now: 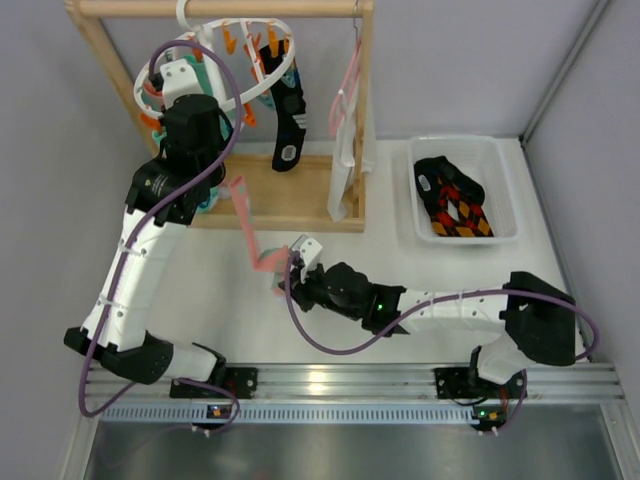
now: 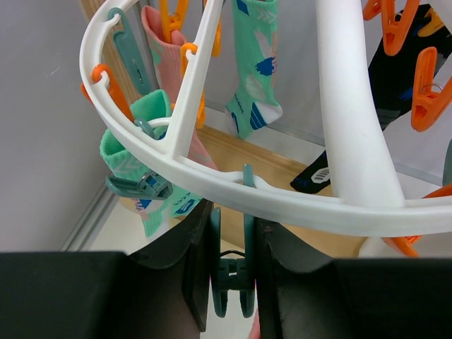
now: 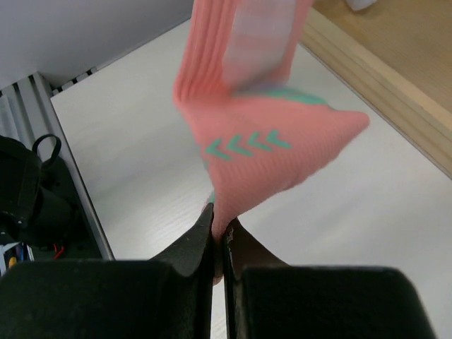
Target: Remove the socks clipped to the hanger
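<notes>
The white ring hanger [image 1: 283, 52] hangs from the wooden rack; it fills the left wrist view [image 2: 353, 127]. My left gripper [image 2: 233, 215] is up under the ring [image 1: 200, 125], shut on a teal clip [image 2: 233, 272], whose lower ends stand apart. A salmon-pink sock [image 1: 250, 230] stretches from there down to my right gripper [image 1: 292, 268], which is shut on the sock's lower end [image 3: 261, 141] well above the table [image 3: 219, 215]. Mint-teal socks [image 2: 254, 78], another salmon-pink sock [image 2: 164, 60] and a black sock [image 1: 288, 120] stay clipped on.
The wooden rack frame [image 1: 290, 200] stands at the back. A long white and pink cloth [image 1: 345, 130] hangs on its right post. A white bin [image 1: 505, 195] at the right holds a black sock with orange diamonds [image 1: 455, 205]. A metal rail [image 1: 350, 385] runs along the near edge.
</notes>
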{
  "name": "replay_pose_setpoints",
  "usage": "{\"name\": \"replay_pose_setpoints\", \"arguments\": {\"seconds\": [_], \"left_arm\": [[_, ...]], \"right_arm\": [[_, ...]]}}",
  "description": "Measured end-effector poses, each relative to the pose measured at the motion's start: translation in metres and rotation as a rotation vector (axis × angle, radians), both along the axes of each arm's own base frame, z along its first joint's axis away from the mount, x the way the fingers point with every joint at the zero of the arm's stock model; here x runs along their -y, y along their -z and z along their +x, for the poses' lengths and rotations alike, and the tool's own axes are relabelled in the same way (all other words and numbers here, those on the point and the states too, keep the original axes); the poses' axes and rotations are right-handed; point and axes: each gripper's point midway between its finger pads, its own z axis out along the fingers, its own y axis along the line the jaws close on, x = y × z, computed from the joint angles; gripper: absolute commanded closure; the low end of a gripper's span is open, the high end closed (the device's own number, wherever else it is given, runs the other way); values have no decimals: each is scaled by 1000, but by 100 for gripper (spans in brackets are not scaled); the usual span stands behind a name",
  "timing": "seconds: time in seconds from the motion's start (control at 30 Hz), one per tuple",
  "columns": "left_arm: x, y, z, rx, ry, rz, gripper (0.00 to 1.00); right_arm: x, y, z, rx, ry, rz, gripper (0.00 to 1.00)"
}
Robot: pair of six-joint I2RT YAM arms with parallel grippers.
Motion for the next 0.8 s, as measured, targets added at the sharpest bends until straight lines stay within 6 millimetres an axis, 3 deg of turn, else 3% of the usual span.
{"name": "replay_pose_setpoints", "arguments": {"seconds": [0.23,0.33,0.37,0.4,0.47,0.53,0.6,0.63,0.8], "left_arm": [[1,-5,-1,12,7,-7,100],[3,-5,-1,12,18,-12,99],[4,-5,0,12,25,-16,91],[5,-5,-1,14,31,-22,77],[8,-5,-2,19,49,-42,63],[9,-3,-5,21,64,-55,36],[11,-1,-11,24,82,-79,23],[11,0,-15,26,93,-90,2],[18,7,-37,34,170,-158,2]], "right_arm": [[18,33,-6,-31,4,-62,100],[26,37,-8,-38,12,-67,100],[29,34,-8,-35,17,-60,100],[33,29,-8,-31,23,-51,100],[42,13,-7,-22,46,-19,100],[54,-8,-5,-8,82,22,100],[69,-32,-2,7,127,66,100],[79,-43,0,12,155,86,100],[136,-81,11,26,311,136,100]]}}
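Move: The white bin, where the pink sock is to go, lies about 41 cm to the right hand's right, 27 cm farther out and 15 cm below; the sock is already in those fingers and its cuff seems off the hanger. The hanging white cloth is some 24 cm ahead and 9 cm right, a little above. The left hand still squeezes a clip; the green patterned sock hangs about 5 cm ahead of it, 8 cm left, 4 cm lower. The pink sock, still pinched in the shut right fingers, is first pulled down about 4 cm, then swept some 14 cm to the right in all, towards the bin, while rising well above its starting height, the wrist turning clockwise. The emptied clip is let go late on as the left fingers spread wide and back off about 4 cm from the hanger, swinging slightly right. ##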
